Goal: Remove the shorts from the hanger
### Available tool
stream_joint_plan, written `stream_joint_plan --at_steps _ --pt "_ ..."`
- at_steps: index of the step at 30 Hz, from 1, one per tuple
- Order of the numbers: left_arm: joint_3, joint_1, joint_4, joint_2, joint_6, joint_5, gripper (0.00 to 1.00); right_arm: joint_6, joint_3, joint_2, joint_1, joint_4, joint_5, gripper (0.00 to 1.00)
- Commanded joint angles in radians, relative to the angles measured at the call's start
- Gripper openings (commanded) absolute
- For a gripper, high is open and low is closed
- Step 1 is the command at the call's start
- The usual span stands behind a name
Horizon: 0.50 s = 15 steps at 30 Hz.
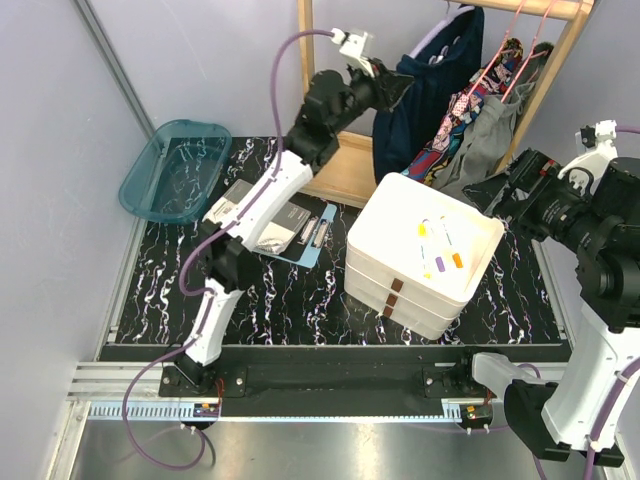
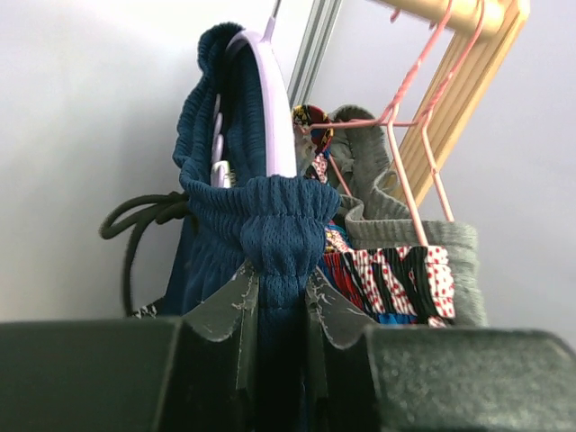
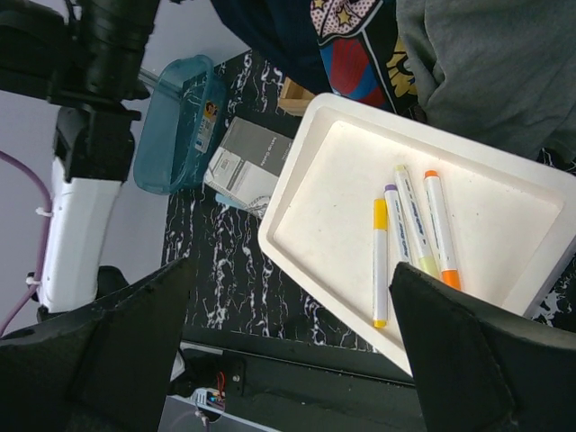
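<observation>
Three shorts hang from a wooden rack (image 1: 565,50) at the back. The dark navy shorts (image 1: 435,85) hang on a lilac hanger (image 2: 272,117). My left gripper (image 2: 279,306) is raised to them and shut on their bunched elastic waistband (image 2: 270,220). To their right the graffiti-print shorts (image 2: 396,279) and the grey shorts (image 2: 400,229) hang on pink wire hangers (image 2: 405,126). My right gripper (image 3: 292,351) stands wide open over the white tray, below the grey shorts (image 3: 486,63), holding nothing.
Stacked white trays (image 1: 395,250) with four markers (image 1: 440,245) sit in front of the rack. A teal bin (image 1: 175,170) is at the back left. Flat packets and a blue card (image 1: 295,230) lie on the black marbled table (image 1: 170,300).
</observation>
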Motion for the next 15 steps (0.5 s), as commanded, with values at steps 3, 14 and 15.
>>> stream_joint_plan --at_steps 3,14,15 --pt "0.062 0.094 0.116 -0.178 -0.155 0.072 0.00 -0.024 -0.030 -0.001 -0.003 -0.062 0.026 1.00" --pt "-0.176 0.216 -0.029 -0.463 -0.171 0.178 0.00 -0.072 -0.069 0.054 -0.003 0.019 -0.016 1.00" --pt "-0.200 0.224 -0.032 -0.486 -0.175 0.180 0.00 -0.081 -0.067 0.063 -0.003 0.021 -0.026 1.00"
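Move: My left hand already holds the dark blue shorts by their near waistband end, still on their lavender hanger. The hanger's middle is about 8 cm ahead, 9 cm right and 7 cm above this hand. The rack's left post, at hand height, is roughly 19 cm left and 10 cm ahead; the patterned shorts hang some 16 cm right, 2 cm ahead, 8 cm lower. From my right hand the blue shorts are about 20 cm ahead, 8 cm left and 3 cm lower. With my left fingers kept shut on the blue waistband, I pull the shorts and hanger along the rod, away from the patterned pair and towards the left post: about 10 cm left while rising some 4 cm, and my wrist tips round by about 10 degrees. My open right hand eases a couple of centimetres down and forward above the white drawer box, touching nothing. ##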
